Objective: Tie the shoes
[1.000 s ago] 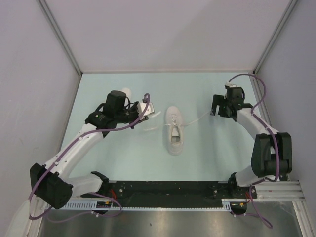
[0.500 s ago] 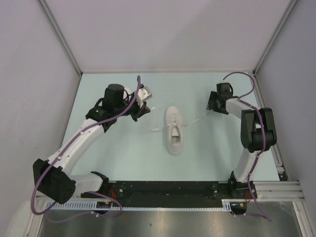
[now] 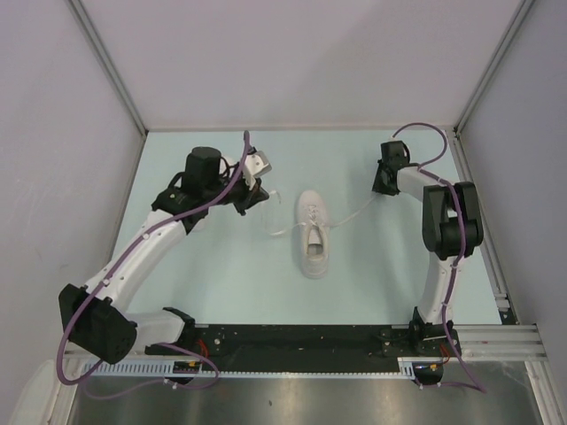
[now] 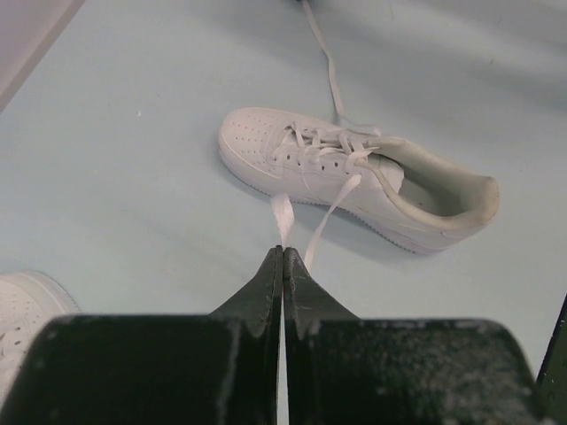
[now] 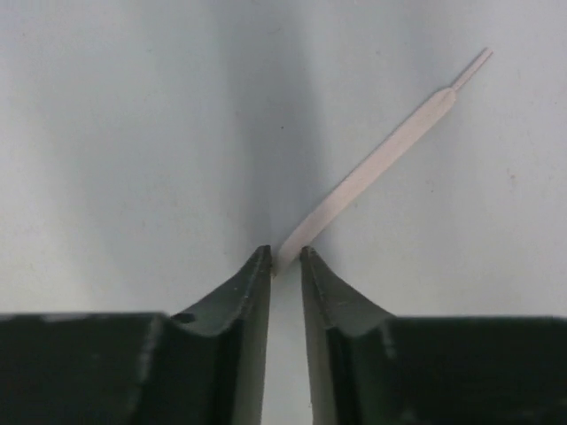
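One white shoe lies mid-table, toe pointing away from the arm bases; the left wrist view shows it too. My left gripper is to its left, shut on that shoe's left lace, which runs from the eyelets into the jaws. The right lace stretches across the table to my right gripper. In the right wrist view that lace lies flat and its near part enters the narrow gap of the gripper; the jaws are not closed on it. A second shoe shows at the bottom-left corner.
The pale blue table is walled at the back and on both sides. A black rail carrying the arm bases runs along the near edge.
The right gripper's jaws have narrowed from wide open to a small gap around the lace, and the right arm has swung toward the back. The left gripper has shifted slightly back, still holding its lace.
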You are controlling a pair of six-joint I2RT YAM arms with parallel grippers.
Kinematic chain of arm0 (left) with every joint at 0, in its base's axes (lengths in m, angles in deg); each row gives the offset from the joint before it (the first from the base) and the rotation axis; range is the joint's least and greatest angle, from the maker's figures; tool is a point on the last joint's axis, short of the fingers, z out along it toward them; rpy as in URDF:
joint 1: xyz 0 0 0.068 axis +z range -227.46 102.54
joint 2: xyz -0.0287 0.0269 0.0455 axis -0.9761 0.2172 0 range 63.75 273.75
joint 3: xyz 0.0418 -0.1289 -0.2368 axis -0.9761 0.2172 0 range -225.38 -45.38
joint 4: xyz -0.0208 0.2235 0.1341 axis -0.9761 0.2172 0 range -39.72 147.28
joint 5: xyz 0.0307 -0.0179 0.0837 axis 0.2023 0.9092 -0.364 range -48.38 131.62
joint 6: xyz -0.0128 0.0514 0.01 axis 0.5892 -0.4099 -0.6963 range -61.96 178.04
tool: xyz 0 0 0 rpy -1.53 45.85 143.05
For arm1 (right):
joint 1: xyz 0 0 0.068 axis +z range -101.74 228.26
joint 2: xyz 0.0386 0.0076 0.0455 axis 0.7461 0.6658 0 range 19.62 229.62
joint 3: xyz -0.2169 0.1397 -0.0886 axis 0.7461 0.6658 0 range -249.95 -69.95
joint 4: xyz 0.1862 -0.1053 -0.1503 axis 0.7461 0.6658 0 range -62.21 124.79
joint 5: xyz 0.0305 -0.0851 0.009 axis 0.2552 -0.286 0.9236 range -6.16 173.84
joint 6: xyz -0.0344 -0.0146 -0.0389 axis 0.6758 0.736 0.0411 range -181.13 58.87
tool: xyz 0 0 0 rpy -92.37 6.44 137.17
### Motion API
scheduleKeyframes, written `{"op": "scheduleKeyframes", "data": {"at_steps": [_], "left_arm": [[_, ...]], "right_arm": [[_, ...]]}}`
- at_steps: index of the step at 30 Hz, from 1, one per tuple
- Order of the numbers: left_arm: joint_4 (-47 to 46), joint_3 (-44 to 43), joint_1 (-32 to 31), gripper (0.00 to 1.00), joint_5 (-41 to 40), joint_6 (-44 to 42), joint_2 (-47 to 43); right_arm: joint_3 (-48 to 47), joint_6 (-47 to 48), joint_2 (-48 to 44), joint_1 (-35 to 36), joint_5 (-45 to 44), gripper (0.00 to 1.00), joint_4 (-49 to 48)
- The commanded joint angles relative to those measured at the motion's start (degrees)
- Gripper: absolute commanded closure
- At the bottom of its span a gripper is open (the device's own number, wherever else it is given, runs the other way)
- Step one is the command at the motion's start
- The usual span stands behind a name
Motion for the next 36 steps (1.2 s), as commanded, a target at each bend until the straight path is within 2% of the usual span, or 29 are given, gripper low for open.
{"op": "scheduleKeyframes", "data": {"at_steps": [1,2,3,5,9,11,14,18,23,26,32,36], "left_arm": [[0.32,-3.5,0.85,1.0,0.64,-1.11,0.54],[0.4,-3.67,0.85,1.0,0.73,-1.2,0.8],[0.58,-3.85,1.02,1.0,0.9,-1.55,0.8],[0.93,-4.29,1.2,1.0,1.25,-1.64,0.89],[1.37,-4.99,1.73,1.0,3.71,-0.77,0.54],[1.72,-5.61,1.81,1.0,5.29,-1.02,0.19],[2.69,-5.61,1.73,1.0,7.4,-3.3,-1.47],[5.23,-4.64,1.73,1.0,9.34,-10.5,-4.37],[11.65,-3.32,1.73,1.0,11.01,-19.54,-7.89],[14.55,-2.44,1.73,1.0,12.59,-21.93,-9.82],[20.7,1.5,-0.91,1.0,12.68,-28.52,-14.74],[22.63,5.02,-2.31,1.0,13.03,-28.71,-19.31]], "right_arm": [[-1.52,0.02,2.01,-0.39,6.11,0.89,4.87],[-1.52,0.46,1.75,-0.65,7.25,0.97,5.14],[-1.43,0.99,0.44,-1.0,10.31,1.0,4.79],[-1.52,2.04,-1.85,-1.7,13.22,1.0,3.92],[-1.61,5.12,-9.93,-1.62,25.24,1.0,-4.15],[-2.22,5.04,-13.45,-0.74,27.64,1.0,-6.71],[-4.68,4.42,-16.44,2.68,31.43,1.0,-9.01],[-5.74,3.72,-19.43,8.48,34.42,1.0,-13.22],[-6.53,3.63,-18.91,19.97,36.26,1.0,-17.62],[-8.37,4.51,-17.68,26.39,36.71,1.0,-18.85],[-10.49,4.68,-12.15,33.88,38.63,1.0,-20.44],[-10.84,6.78,-9.33,37.92,39.87,1.0,-19.3]]}}
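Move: The right lace lies between the right hand's half-open fingers, about 1 cm below them. The shoe stands some 21 cm left, 14 cm back and 3 cm above the hand, and the left lace's end, held by the left hand, about 35 cm left, 14 cm back and 22 cm up. From the left hand, the shoe is level ahead, about 14 cm right and 19 cm below; the right lace is 35 cm right, 14 cm ahead and 23 cm below. Right hand pinches its lace, sweeping 40 cm left, up and back over the shoe; left hand retreats 10 cm. ##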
